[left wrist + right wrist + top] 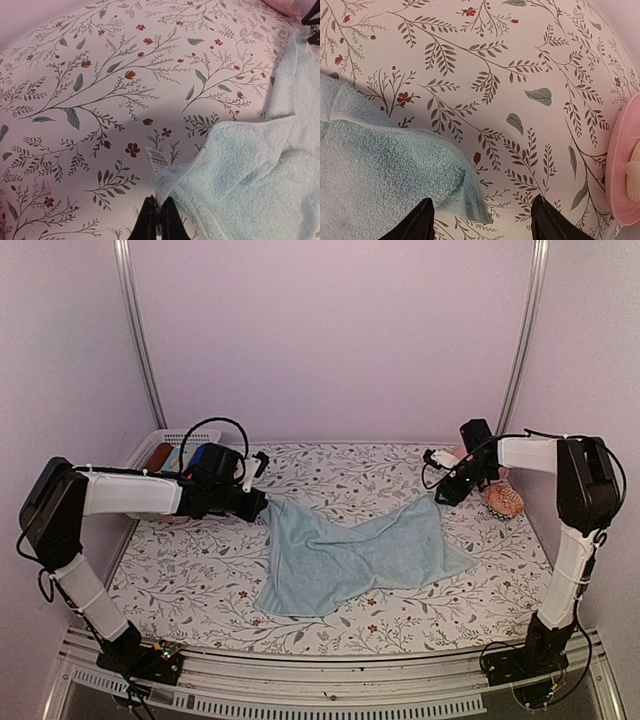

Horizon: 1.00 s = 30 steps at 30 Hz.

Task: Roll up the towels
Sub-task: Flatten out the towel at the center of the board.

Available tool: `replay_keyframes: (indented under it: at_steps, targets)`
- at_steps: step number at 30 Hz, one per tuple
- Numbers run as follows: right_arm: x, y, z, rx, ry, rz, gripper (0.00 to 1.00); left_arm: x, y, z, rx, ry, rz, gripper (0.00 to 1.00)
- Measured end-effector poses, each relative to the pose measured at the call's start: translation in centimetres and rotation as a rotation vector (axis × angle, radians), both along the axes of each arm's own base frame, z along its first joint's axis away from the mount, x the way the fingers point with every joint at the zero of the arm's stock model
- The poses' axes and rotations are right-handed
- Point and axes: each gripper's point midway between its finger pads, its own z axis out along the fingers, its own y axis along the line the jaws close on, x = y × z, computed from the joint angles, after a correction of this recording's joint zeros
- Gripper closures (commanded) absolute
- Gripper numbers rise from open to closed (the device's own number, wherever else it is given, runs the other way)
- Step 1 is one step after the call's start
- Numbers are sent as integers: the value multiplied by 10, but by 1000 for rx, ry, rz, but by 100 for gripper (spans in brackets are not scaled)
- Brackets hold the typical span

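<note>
A pale blue towel lies spread and wrinkled in the middle of the flowered table. My left gripper is at its far left corner. In the left wrist view that gripper is shut on the corner of the towel, pinching it just below a white label. My right gripper is at the far right corner. There its fingers stand wide open, and the towel's corner lies slack on the table between them, touching neither finger.
A white basket at the back left holds a red roll and a dark blue roll. A pink rounded thing sits right of the right gripper, its edge close; I cannot tell what it is. Walls enclose three sides.
</note>
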Motion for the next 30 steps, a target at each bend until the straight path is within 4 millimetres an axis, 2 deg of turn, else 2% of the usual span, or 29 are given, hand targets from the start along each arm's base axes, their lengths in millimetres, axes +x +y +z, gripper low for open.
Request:
replay_keyframes:
  at_steps: [4,10,17,27,30]
  targets:
    - [-1,-3,-8,60,48,2,43,-2,-2,-2,4,-1,-4,100]
    - [-9,3,-17,110,110,24,49,-7,1,-10,18,12,-2,100]
    - [-11,3,-27,128,152,21,63,-7,1,-10,17,9,-2,100]
    - [-7,-2,-24,123,148,4,77,-6,-2,-8,12,0,-6,100]
    - [-7,-3,-24,119,149,3,89,-6,-3,-7,9,-4,-7,100]
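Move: The light blue towel's raised far right corner hangs between the right hand's open fingers, about 3 cm below the hand point. From this hand, the pink plate lies some 12 cm ahead and 9 cm to the right, and the patterned bowl is roughly level with it and 14 cm to the right. From the left hand, that towel corner is about 40 cm to the right and 3 cm farther out. The right hand sinks about 2.5 cm and closes around the towel's corner while the left keeps its pinch. ##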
